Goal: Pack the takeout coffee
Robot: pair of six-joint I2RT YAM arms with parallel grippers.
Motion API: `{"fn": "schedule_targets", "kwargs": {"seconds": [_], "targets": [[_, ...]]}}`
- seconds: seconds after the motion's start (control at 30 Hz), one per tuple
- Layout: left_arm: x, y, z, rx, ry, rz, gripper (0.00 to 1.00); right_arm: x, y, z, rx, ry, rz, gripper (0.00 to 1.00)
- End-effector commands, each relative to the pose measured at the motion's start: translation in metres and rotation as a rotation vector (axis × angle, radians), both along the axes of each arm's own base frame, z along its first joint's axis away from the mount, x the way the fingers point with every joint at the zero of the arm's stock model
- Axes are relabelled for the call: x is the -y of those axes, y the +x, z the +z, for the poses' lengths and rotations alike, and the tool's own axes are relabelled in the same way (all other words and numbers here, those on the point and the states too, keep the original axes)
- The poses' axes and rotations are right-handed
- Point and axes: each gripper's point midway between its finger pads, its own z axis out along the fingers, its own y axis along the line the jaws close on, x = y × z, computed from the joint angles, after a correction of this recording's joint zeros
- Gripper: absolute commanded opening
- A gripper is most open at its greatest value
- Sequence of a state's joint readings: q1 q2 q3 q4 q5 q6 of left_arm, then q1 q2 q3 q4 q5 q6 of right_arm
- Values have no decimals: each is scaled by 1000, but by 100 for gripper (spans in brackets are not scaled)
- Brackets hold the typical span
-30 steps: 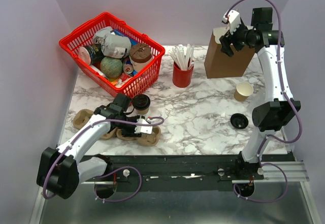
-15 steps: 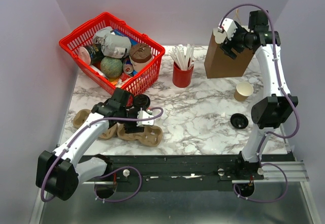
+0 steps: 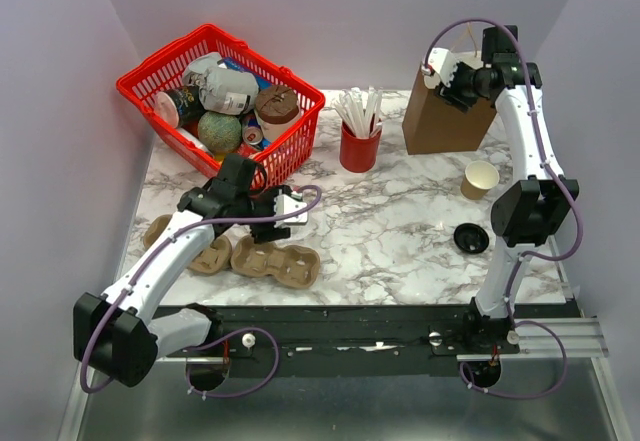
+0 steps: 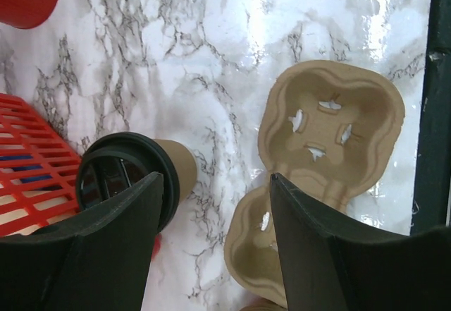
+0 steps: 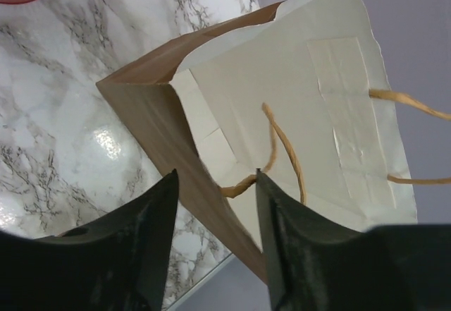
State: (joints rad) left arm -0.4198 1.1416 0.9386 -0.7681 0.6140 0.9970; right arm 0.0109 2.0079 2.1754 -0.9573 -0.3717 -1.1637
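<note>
The takeout coffee (image 4: 151, 177), a brown paper cup with a black lid, stands on the marble beside the red basket. In the top view my left gripper (image 3: 265, 216) hides it. My left gripper (image 4: 215, 177) is open above the table. Its left finger (image 4: 106, 247) overlaps the lid, and the gap between the jaws shows bare marble and a pulp cup carrier (image 4: 331, 127). My right gripper (image 3: 452, 79) is open at the top of the brown paper bag (image 3: 445, 126). In the right wrist view its jaws (image 5: 215, 173) straddle the bag's near wall (image 5: 162, 135), with a twine handle (image 5: 282, 142) just inside.
The red basket (image 3: 130, 86) full of groceries stands at the back left. A red cup of straws (image 3: 360, 146) is at the back middle. A lidless tan cup (image 3: 481, 178) and a loose black lid (image 3: 471, 238) lie on the right. Pulp carriers (image 3: 280, 261) lie at the front left.
My left gripper has moved back from over the carriers to above the coffee by the basket. My right gripper has come down at the bag's open top.
</note>
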Motion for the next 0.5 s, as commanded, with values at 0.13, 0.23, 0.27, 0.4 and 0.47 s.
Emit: {"fn": "schedule_targets", "kwargs": {"seconds": [0.13,0.23,0.27,0.4,0.47], "targets": [[17,22,30,44,-89,25,69,5,-22,-1,-29,-26,9,35],[20,26,34,47,-107,31,69,5,-31,5,-14,-26,11,26],[22,28,36,52,-113,33,69,4,-35,14,6,-23,16,24],[25,32,39,43,-134,52,69,-5,-55,19,5,-40,81,1],[27,35,42,48,-149,57,69,-6,-65,12,-11,-77,126,0]]}}
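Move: Paper bag: its near rim is already between the right fingers, its middle about 5 cm farther out, 2 cm left and 11 cm lower. From the right hand, the red straw holder is 9 cm back, 25 cm left; the empty paper cup 18 cm back, 3 cm right; both about 18 cm below. From the left hand, the lidded coffee is about 6 cm ahead, 6 cm down, and the two-cup tray 4 cm back, 2 cm left, 9 cm down. Close the right gripper from half open to shut, pinching the bag's near wall at the rim; dip about 1 cm, then pull straight back some 4 cm, keeping the pinch and coming back up. Meanwhile raise the open left gripper forward, up and slightly right by about 4 cm, clear of the two-cup tray and beside the lidded coffee, touching nothing. ##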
